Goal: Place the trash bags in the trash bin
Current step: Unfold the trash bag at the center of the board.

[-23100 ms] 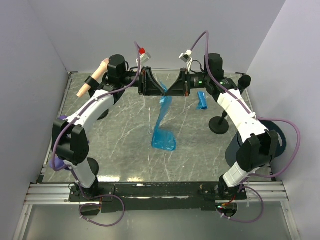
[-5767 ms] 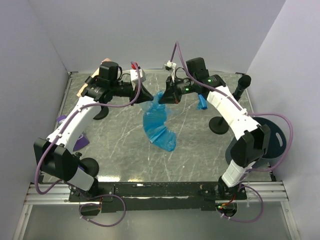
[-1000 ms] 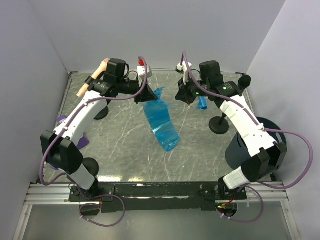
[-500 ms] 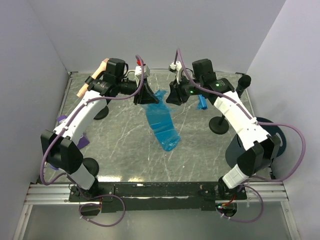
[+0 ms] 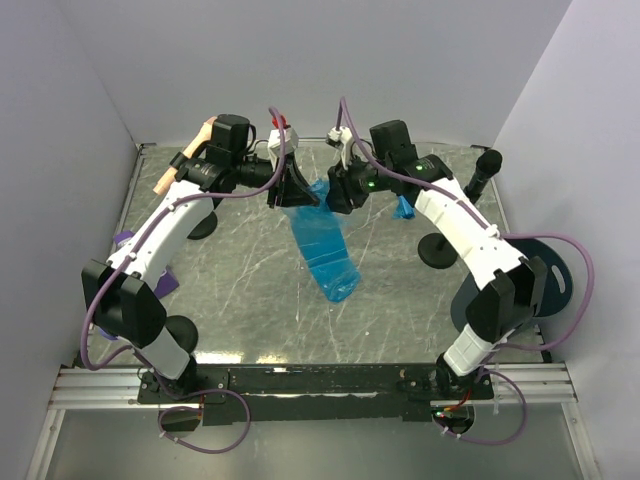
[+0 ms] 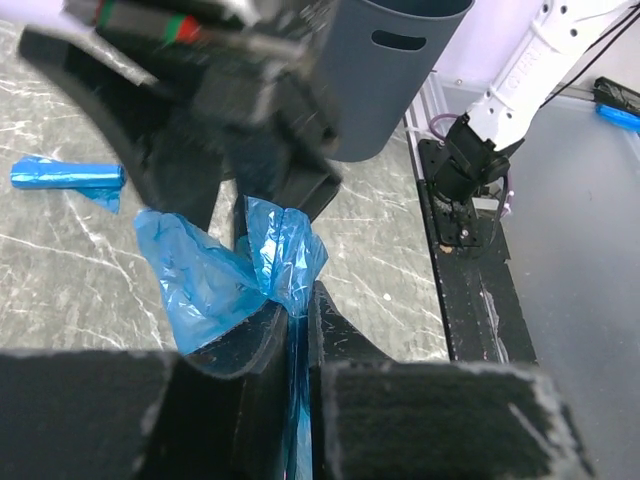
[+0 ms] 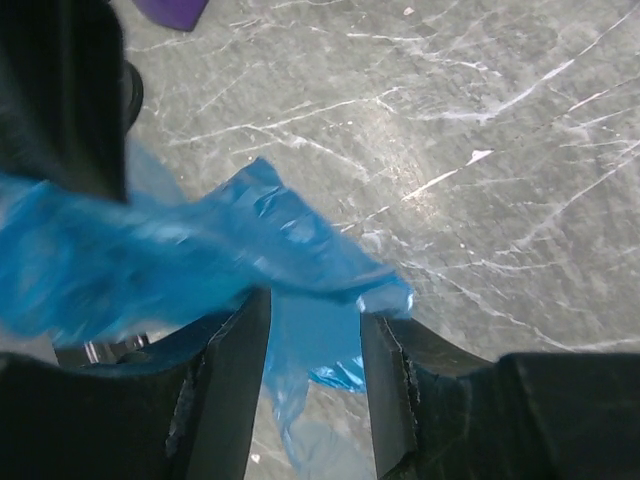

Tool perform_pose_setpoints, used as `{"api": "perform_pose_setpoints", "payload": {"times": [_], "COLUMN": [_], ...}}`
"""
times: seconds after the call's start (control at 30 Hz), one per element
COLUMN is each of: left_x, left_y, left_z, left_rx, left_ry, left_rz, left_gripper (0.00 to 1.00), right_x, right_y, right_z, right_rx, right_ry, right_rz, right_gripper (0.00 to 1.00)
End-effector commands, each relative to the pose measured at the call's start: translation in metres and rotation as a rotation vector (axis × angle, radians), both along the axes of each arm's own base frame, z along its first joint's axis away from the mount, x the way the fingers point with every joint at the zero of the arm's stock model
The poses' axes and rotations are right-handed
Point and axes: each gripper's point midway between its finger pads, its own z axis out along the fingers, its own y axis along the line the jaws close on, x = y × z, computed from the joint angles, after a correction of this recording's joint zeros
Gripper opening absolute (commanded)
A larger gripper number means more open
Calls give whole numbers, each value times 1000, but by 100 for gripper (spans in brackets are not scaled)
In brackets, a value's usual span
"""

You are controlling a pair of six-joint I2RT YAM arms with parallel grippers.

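Note:
A long blue trash bag (image 5: 322,245) hangs from my left gripper (image 5: 298,195), its lower end lying on the table. In the left wrist view the film (image 6: 230,270) is pinched between the nearly closed jaws of the left gripper (image 6: 300,295). My right gripper (image 5: 333,195) faces it from the right at the bag's top. Its jaws stand apart, and the film (image 7: 200,250) drapes across and between the fingertips of the right gripper (image 7: 313,310). A small blue roll (image 5: 404,208) lies at the back right, the same roll (image 6: 65,175) showing in the left wrist view. The dark trash bin (image 5: 470,300) stands at the right edge behind the right arm.
A black microphone stand base (image 5: 438,250) and a microphone (image 5: 482,168) stand at the right. Two more black bases (image 5: 180,330) (image 5: 205,225) sit on the left. A purple object (image 5: 125,240) lies at the left edge, and a skin-coloured object (image 5: 185,165) at the back left.
My right gripper has opened and moved left up to the bag's top. The left gripper has kept its hold on the bag and barely moved.

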Motion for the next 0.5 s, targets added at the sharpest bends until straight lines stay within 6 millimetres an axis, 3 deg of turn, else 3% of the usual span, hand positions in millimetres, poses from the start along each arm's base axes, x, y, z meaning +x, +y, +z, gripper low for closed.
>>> {"api": "perform_pose_setpoints", "payload": {"times": [0.0,0.07,0.13,0.23,0.33,0.47], "left_x": [-3,-3,1,21,51,72], "left_y": [-4,-3,-3,1,12,25], "left_z": [19,19,15,4,-6,-15], "left_rx": [-47,-44,-28,28,88,134], "left_ry": [-51,-51,-52,-75,-99,-127], "left_rz": [-46,-44,-18,108,301,424], "left_gripper": [14,13,13,15,15,13], "right_x": [12,16,21,30,29,17], "right_y": [11,12,8,-7,-25,-43], "right_z": [20,19,18,20,24,22], "right_rx": [49,47,25,-28,-39,-41], "right_ry": [-36,-34,-54,-110,-131,-120], "right_rz": [-17,-29,-55,-122,-144,-152], "right_gripper": [47,40,17,0,0,0]}}
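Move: The trash bag's loose upper edge, beside the pinch where the left fingers already hold the bag, lies about 2 cm left of the right hand, 1 cm ahead and 1 cm below. From the left hand that edge is some 5 cm right and 1 cm ahead. The rolled bag lies roughly 19 cm right of the right hand, 10 cm ahead and 26 cm down. Right fingers shut on the bag's edge, going forward 3 cm; left keeps its pinch and swings forward 4 cm. ##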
